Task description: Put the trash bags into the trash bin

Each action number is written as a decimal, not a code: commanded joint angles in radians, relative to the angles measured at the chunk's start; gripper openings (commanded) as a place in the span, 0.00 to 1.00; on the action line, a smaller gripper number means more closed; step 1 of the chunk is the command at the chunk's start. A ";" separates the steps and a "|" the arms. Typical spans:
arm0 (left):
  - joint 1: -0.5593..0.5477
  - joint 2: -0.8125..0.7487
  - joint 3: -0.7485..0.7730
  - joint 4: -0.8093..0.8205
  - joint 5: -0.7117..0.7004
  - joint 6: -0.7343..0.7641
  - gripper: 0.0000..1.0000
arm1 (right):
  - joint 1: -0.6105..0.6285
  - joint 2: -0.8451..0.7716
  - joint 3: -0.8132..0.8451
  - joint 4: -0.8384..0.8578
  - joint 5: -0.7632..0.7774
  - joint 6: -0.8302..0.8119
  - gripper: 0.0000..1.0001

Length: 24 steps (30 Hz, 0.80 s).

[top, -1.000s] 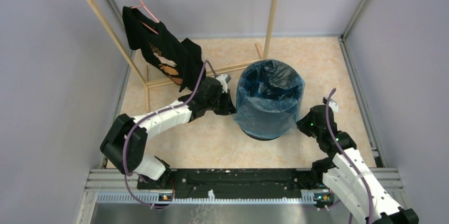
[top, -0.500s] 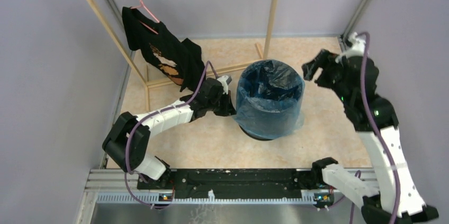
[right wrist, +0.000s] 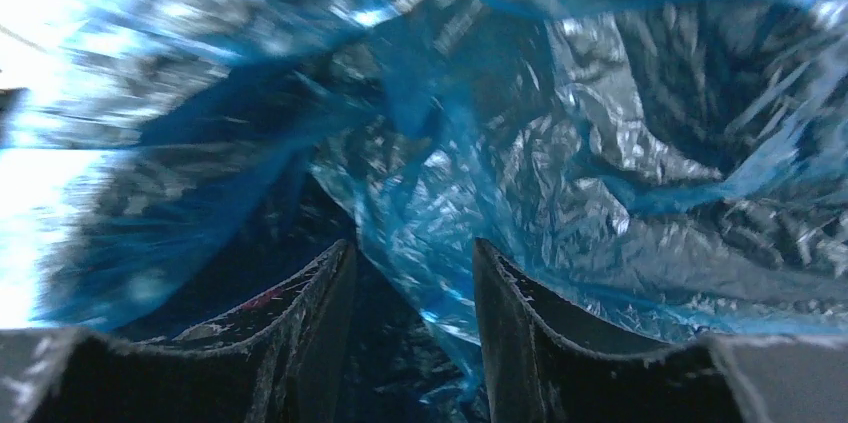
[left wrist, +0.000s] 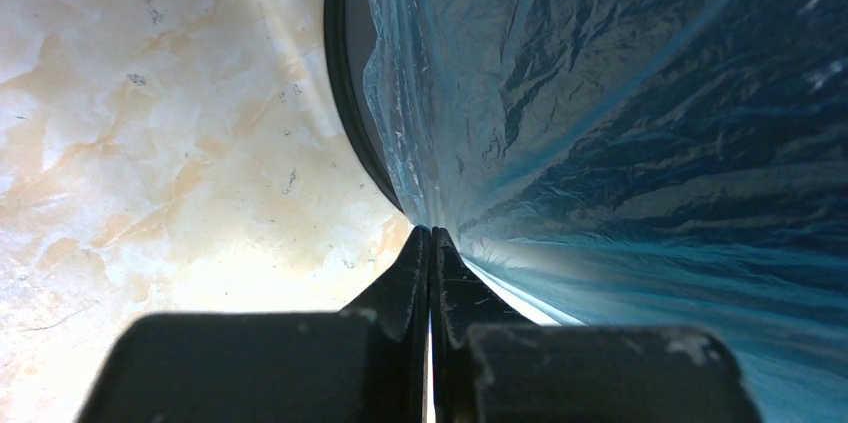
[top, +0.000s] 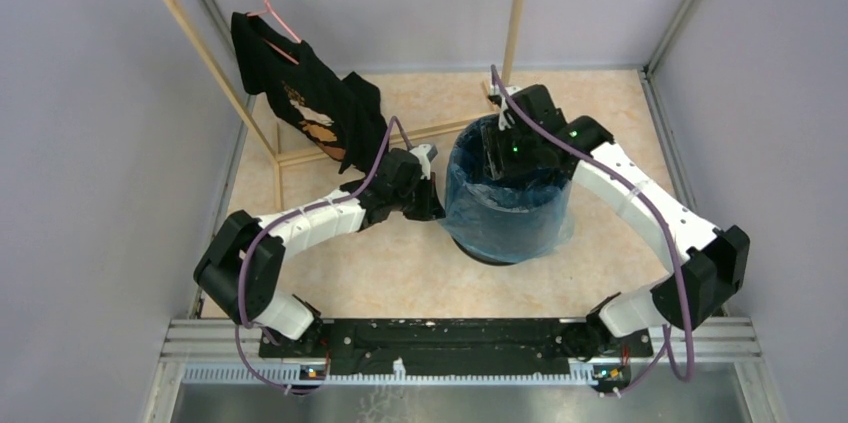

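The trash bin (top: 497, 253) stands mid-floor, and a light-blue trash bag (top: 510, 211) lines it and drapes over its outside. My left gripper (top: 436, 208) sits at the bin's left wall. In the left wrist view this gripper (left wrist: 430, 235) is shut, with the bag's film (left wrist: 620, 93) running taut into its tips beside the black bin wall (left wrist: 345, 113). My right gripper (top: 505, 169) reaches down into the bin's mouth. It is open (right wrist: 412, 258), and a crinkled fold of the bag (right wrist: 600, 143) hangs between its fingers (right wrist: 325, 293).
A wooden clothes rack (top: 515, 13) stands behind the bin, with a black shirt (top: 300, 93) on a pink hanger at its left. Grey walls close in the floor on three sides. The arms' mounting rail (top: 440, 338) runs along the near edge.
My right arm swung from low at the bin's right side, up and around, down into the bin's mouth, and its jaws opened. The left arm and the bin stayed put.
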 commanded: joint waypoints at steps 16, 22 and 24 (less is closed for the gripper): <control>-0.005 0.000 0.025 0.024 -0.034 0.040 0.00 | 0.038 -0.089 -0.240 0.063 0.080 -0.067 0.24; -0.005 0.002 0.033 0.024 -0.026 0.039 0.00 | 0.039 -0.079 -0.293 0.111 0.030 -0.102 0.18; -0.005 0.002 0.034 0.023 -0.028 0.040 0.00 | 0.038 -0.055 -0.305 0.122 0.009 -0.111 0.12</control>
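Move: The right hand, half open, is at the mouth of the lined trash bin. The middle of the trash bag's lining lies about 10 cm below it, some 3 cm to its right and roughly level fore and aft. The trash bin's middle is about 15 cm down on the same line, and the black shirt hangs some 28 cm left and 8 cm ahead. From the left hand the bag's middle is about 12 cm right and 5 cm ahead. With loose blue film close about its fingers, the right hand pushes down inside the trash bag by about 7 cm, drawing back some 3 cm and slightly right, then all but stops. Its left side dips about 10 degrees as the fingers close from half open to nearly shut by the film. The left hand stays put and keeps its pinch on the bag's edge. ##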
